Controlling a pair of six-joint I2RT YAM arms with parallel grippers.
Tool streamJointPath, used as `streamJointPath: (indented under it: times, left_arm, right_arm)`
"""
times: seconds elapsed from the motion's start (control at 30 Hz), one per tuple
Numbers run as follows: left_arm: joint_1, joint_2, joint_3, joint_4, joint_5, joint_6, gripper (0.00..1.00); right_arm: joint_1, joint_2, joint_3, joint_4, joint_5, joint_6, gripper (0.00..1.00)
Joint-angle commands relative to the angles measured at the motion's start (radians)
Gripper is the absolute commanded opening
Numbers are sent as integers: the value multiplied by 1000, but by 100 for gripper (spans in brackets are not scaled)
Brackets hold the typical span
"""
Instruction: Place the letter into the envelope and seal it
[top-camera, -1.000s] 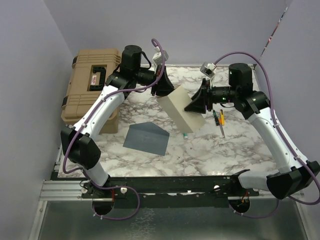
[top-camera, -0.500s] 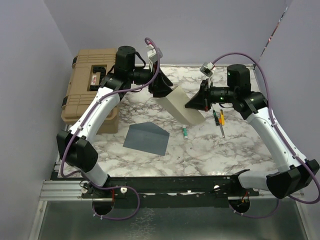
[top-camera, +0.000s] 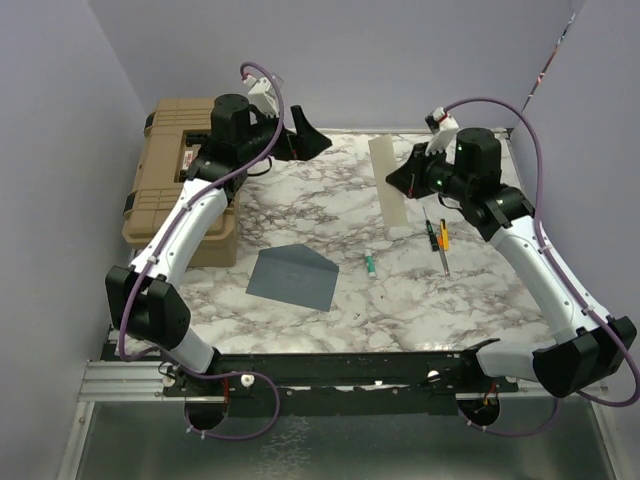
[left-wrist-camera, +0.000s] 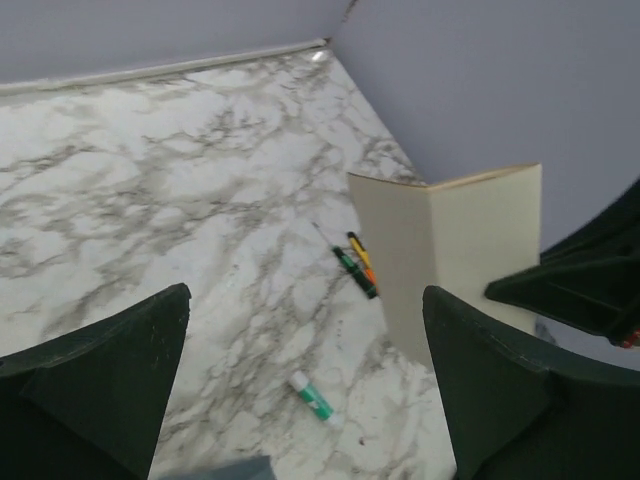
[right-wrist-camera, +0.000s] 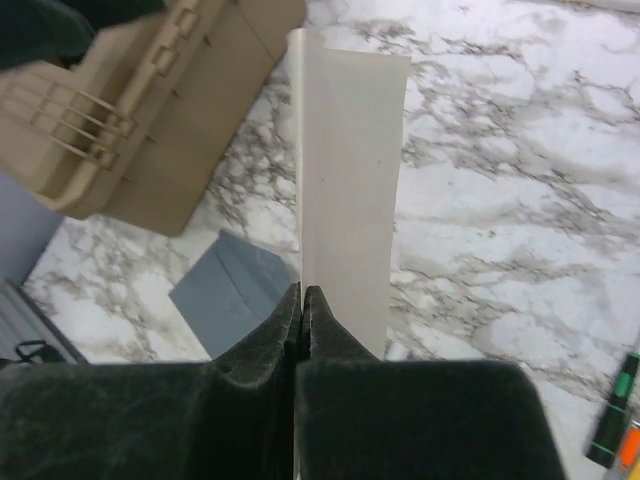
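Note:
The tan letter (top-camera: 385, 160) hangs upright above the back right of the marble table, folded along a vertical crease (left-wrist-camera: 432, 250). My right gripper (top-camera: 396, 184) is shut on its edge, with the fingertips (right-wrist-camera: 303, 295) pinched on the sheet (right-wrist-camera: 345, 170). My left gripper (top-camera: 312, 140) is open and empty above the back left of the table, well apart from the letter, with its fingers (left-wrist-camera: 120, 380) spread wide. The slate blue-grey envelope (top-camera: 292, 277) lies flat at the front centre, flap open, also seen under the right gripper (right-wrist-camera: 235, 290).
A big tan hard case (top-camera: 185, 170) stands at the left edge. A green glue stick (top-camera: 371, 265) lies right of the envelope. A few slim tools lie by the right arm. Lilac walls close the back and sides.
My left gripper opened, let go of the letter and drew back to the left. My right gripper shut on the letter and swung it upright toward the back right.

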Motion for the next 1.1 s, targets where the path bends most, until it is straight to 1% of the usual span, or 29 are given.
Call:
streamJointPath:
  times: [0.0,0.13,0.2,0.23,0.27,0.3,0.33,0.4,0.5,0.6,0.7,0.87,1.0,1.03,1.07]
  left_arm:
    - [-73,-39,-91,303,196,-284,99]
    - [-100,-37,-206,606,224,-535,98]
    - [-108,-17,-222,700,245,-624,90]
    - [-119,-5,-222,721,250,-647,83]
    - [-127,7,-218,729,256,-658,77]
    - [-138,16,-211,734,263,-660,73]
    - [-146,23,-207,740,269,-661,71]
    - [-155,28,-204,760,269,-670,69]
    - [-155,29,-206,796,266,-698,69]
    - [-155,34,-210,837,270,-744,69]
    - [-155,39,-213,881,278,-782,64]
    - [-150,38,-223,891,281,-765,47]
    - [-143,40,-242,891,269,-748,31]
    - [-143,42,-244,891,269,-747,26]
    - [-143,44,-246,891,269,-746,23]
  right_arm:
    - [3,-33,-30,217,-91,178,0]
    - [3,-30,-30,342,-191,292,0]
    - [3,-20,-25,374,-218,338,0]
    - [3,-15,-28,397,-236,365,0]
    - [3,-9,-34,428,-267,395,0]
    - [3,-4,-43,472,-296,441,0]
    - [3,2,-50,507,-320,475,0]
    - [3,10,-70,573,-352,544,0]
    - [3,18,-98,652,-372,620,0]
    - [3,31,-101,679,-384,665,0]
    - [3,41,-109,702,-385,697,0]
    - [3,47,-115,678,-363,690,0]
    - [3,48,-117,661,-365,683,0]
    - [3,48,-117,656,-365,680,0]
    - [3,48,-117,650,-364,678,0]
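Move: The folded letter stands in my shut right fingers, roughly 15 cm to the right of my open left hand, 7 cm back and 3 cm lower. For my right hand, the left gripper waits about 16 cm to the left, 7 cm ahead and 3 cm higher. About 30 cm below my right hand, the glue stick lies nearly straight underneath, the envelope some 22 cm left and 3 cm back, and the pens 17 cm right and 9 cm ahead. I bring both hands together around the letter: my left swings right and back about 10 cm each way, then rises, rolling its left side down and turning clockwise as its wide fingers narrow over the letter's free edge. My right keeps its pinch, lifts the letter about 9 cm and carries it left towards the left hand, rolling its own left side up, then holds still. ##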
